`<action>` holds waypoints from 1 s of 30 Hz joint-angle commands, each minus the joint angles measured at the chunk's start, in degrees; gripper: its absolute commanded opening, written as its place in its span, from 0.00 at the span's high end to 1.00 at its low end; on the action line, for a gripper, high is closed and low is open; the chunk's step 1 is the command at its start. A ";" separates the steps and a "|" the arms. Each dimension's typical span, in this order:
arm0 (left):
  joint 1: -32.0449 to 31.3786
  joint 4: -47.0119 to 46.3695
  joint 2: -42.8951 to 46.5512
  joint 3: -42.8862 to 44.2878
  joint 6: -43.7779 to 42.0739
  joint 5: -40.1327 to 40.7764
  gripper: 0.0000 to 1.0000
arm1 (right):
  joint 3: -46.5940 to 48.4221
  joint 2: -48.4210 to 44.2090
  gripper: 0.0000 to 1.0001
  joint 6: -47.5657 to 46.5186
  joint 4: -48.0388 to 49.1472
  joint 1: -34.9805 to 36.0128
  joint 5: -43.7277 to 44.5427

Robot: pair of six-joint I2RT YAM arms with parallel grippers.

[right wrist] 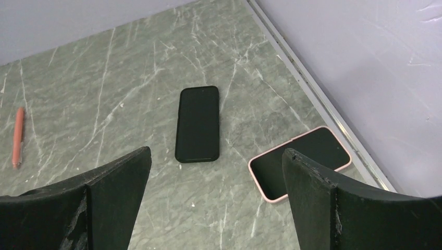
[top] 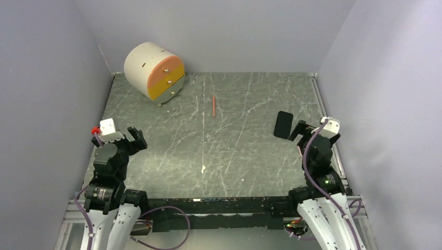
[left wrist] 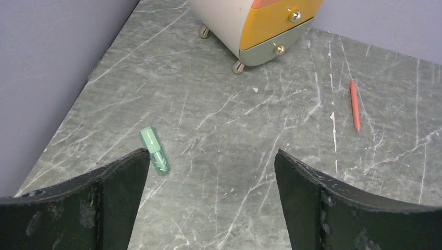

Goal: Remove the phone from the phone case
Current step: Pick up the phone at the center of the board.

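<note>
A black phone (right wrist: 198,124) lies flat on the marble table, also seen in the top view (top: 284,124). Right of it lies a pink-rimmed phone case (right wrist: 312,147) with a dark inside, close to the right wall rail. I cannot tell whether anything sits in it. My right gripper (right wrist: 216,151) is open and empty, hovering just short of both, and its right finger covers the middle of the case's near long edge. In the top view the right gripper (top: 301,130) hides the case. My left gripper (left wrist: 212,151) is open and empty over bare table at the left (top: 137,137).
A round white drawer unit (top: 154,71) with pink, orange and grey drawers stands at the back left. A red pen (top: 213,105) lies at centre back. A small green tube (left wrist: 154,150) lies by my left finger. Purple walls close in on three sides.
</note>
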State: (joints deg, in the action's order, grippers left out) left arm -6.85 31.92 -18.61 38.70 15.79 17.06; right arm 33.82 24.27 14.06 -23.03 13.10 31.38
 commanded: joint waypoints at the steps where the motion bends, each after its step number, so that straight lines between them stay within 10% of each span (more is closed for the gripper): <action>1: -0.18 -2.34 0.57 0.70 -0.34 0.70 0.06 | 3.14 0.25 0.01 1.32 -0.29 -0.04 2.14; 20: -0.18 -2.63 5.75 -0.11 -0.76 2.76 0.05 | 12.54 19.26 0.01 23.08 -18.39 -1.19 -4.05; 30: -0.54 -2.83 8.35 -0.55 -1.19 3.33 0.05 | 15.26 35.20 0.01 25.52 -20.14 -18.83 -14.71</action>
State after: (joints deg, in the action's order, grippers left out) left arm -6.87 31.07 -11.35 38.61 15.70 19.44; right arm 46.22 56.42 37.74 -42.44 0.23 20.23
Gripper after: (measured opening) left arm 0.943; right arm 0.989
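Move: The right hand, open and empty, seems bound for the pink-cased phone, lying about 3 cm ahead, some 14 cm to its right and about 22 cm below. The bare black phone lies on the board about 15 cm ahead and 1 cm to the hand's right; the rail at the right wall runs some 11 cm right of the cased phone, level with it. From the left hand the cased phone is some 86 cm right, 5 cm ahead, 24 cm below. After lifting a touch, the right hand dives about 10 cm towards the board and the pink-cased phone, easing barely a centimetre forward and drifting a little left before swinging back right near the end; its wide-open fingers tip down by some 30 degrees while the wrist rolls left side up and turns clockwise. Meanwhile the left hand, also open and empty, backs off, rising about 2.5 cm and drawing back nearly 2 cm, its fingers tilting slightly upward. ##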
